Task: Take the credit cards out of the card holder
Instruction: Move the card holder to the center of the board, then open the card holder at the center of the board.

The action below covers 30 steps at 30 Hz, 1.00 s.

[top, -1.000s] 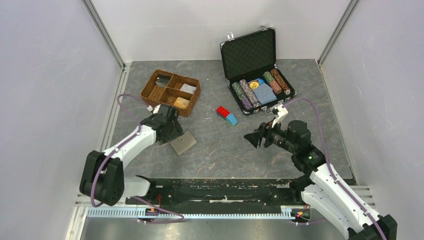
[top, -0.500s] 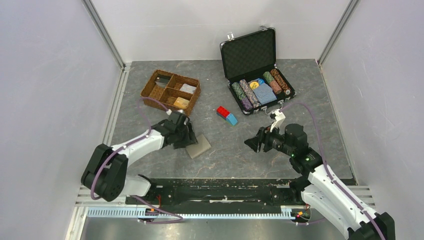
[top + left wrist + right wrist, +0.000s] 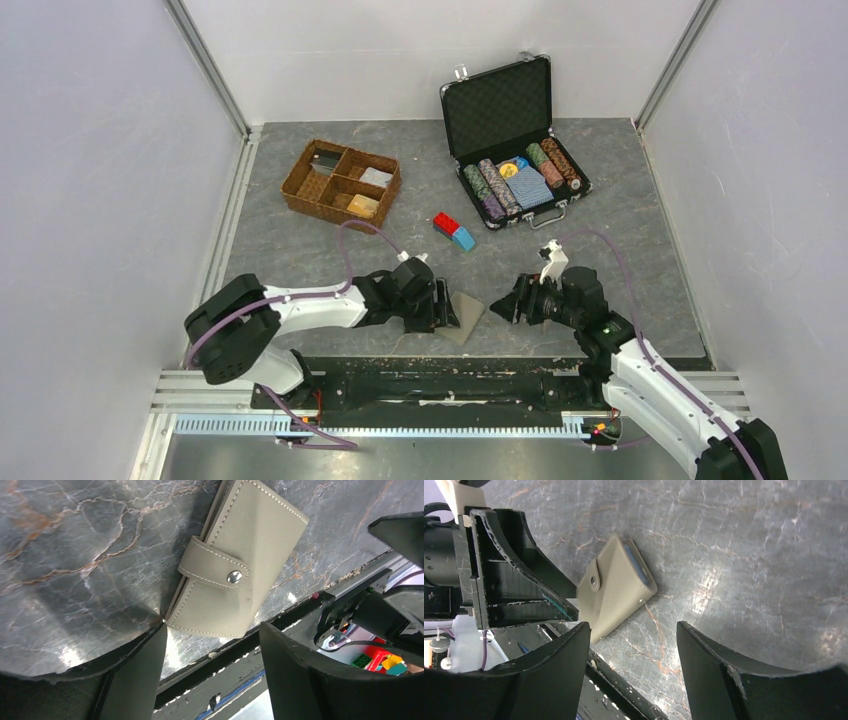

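The grey-tan card holder (image 3: 463, 318) lies shut on the table by the front edge, its tab snapped closed (image 3: 235, 576). My left gripper (image 3: 446, 312) is open, low on the table, with one fingertip touching the holder's near corner (image 3: 165, 625). My right gripper (image 3: 509, 298) is open and empty just right of the holder, apart from it. In the right wrist view the holder (image 3: 616, 592) shows a light blue card edge (image 3: 636, 562) inside its open side. No card is out of it.
A brown wicker tray (image 3: 340, 183) stands at the back left. An open black chip case (image 3: 515, 150) stands at the back right. Red and blue bricks (image 3: 453, 231) lie mid-table. The black front rail (image 3: 440, 366) runs just below the holder.
My left gripper has slid the card holder to the right and toward the front edge. My right gripper has moved a little nearer to the front and to the holder.
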Each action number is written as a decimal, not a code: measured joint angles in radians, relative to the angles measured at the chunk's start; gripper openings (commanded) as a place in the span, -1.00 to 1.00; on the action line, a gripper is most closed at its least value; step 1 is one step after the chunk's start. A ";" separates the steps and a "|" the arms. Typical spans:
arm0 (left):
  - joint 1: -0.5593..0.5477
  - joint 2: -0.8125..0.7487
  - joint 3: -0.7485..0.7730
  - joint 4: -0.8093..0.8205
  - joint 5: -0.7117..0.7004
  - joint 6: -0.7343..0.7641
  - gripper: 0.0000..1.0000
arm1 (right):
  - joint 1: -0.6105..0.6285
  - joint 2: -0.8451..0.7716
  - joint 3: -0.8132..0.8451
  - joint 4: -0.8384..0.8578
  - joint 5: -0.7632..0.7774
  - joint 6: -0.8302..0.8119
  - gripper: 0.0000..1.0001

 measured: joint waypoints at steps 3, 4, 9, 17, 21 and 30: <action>-0.013 0.035 0.025 0.005 0.002 -0.031 0.53 | 0.000 -0.018 -0.038 0.005 0.002 0.037 0.19; -0.013 0.041 0.032 0.005 0.001 -0.038 0.52 | 0.000 -0.025 -0.051 0.009 0.003 0.051 0.14; -0.013 0.051 0.062 -0.027 -0.025 -0.037 0.51 | 0.000 -0.049 -0.148 0.083 -0.007 0.148 -0.10; -0.013 0.038 0.159 -0.147 -0.137 0.027 0.33 | 0.002 -0.011 -0.212 0.201 -0.007 0.274 -0.14; -0.013 0.036 0.167 -0.161 -0.164 0.054 0.19 | 0.016 0.047 -0.212 0.242 0.003 0.303 -0.14; -0.021 0.101 0.114 -0.072 -0.101 0.060 -0.05 | 0.111 0.141 -0.195 0.277 0.093 0.339 -0.11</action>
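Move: The card holder lies flat on the table with its middle some 4 cm to the right of my left hand, level with it fore and aft and about 2 cm lower. From my right hand it is roughly 8 cm to the left, level fore and aft, about 6 cm below. The red-and-blue brick is some 17 cm beyond the holder and 2 cm left of it. The open chip case stands about 24 cm ahead of my left hand and 14 cm to its right. I bring my right hand down about 5 cm beside the holder, drawing back a couple of centimetres, tipping the fingers some 15 degrees further down and half closing them, then edging left towards it. My left hand lifts off and forward about 3 cm, then sinks again over the holder's left end, its fingers narrowing. ##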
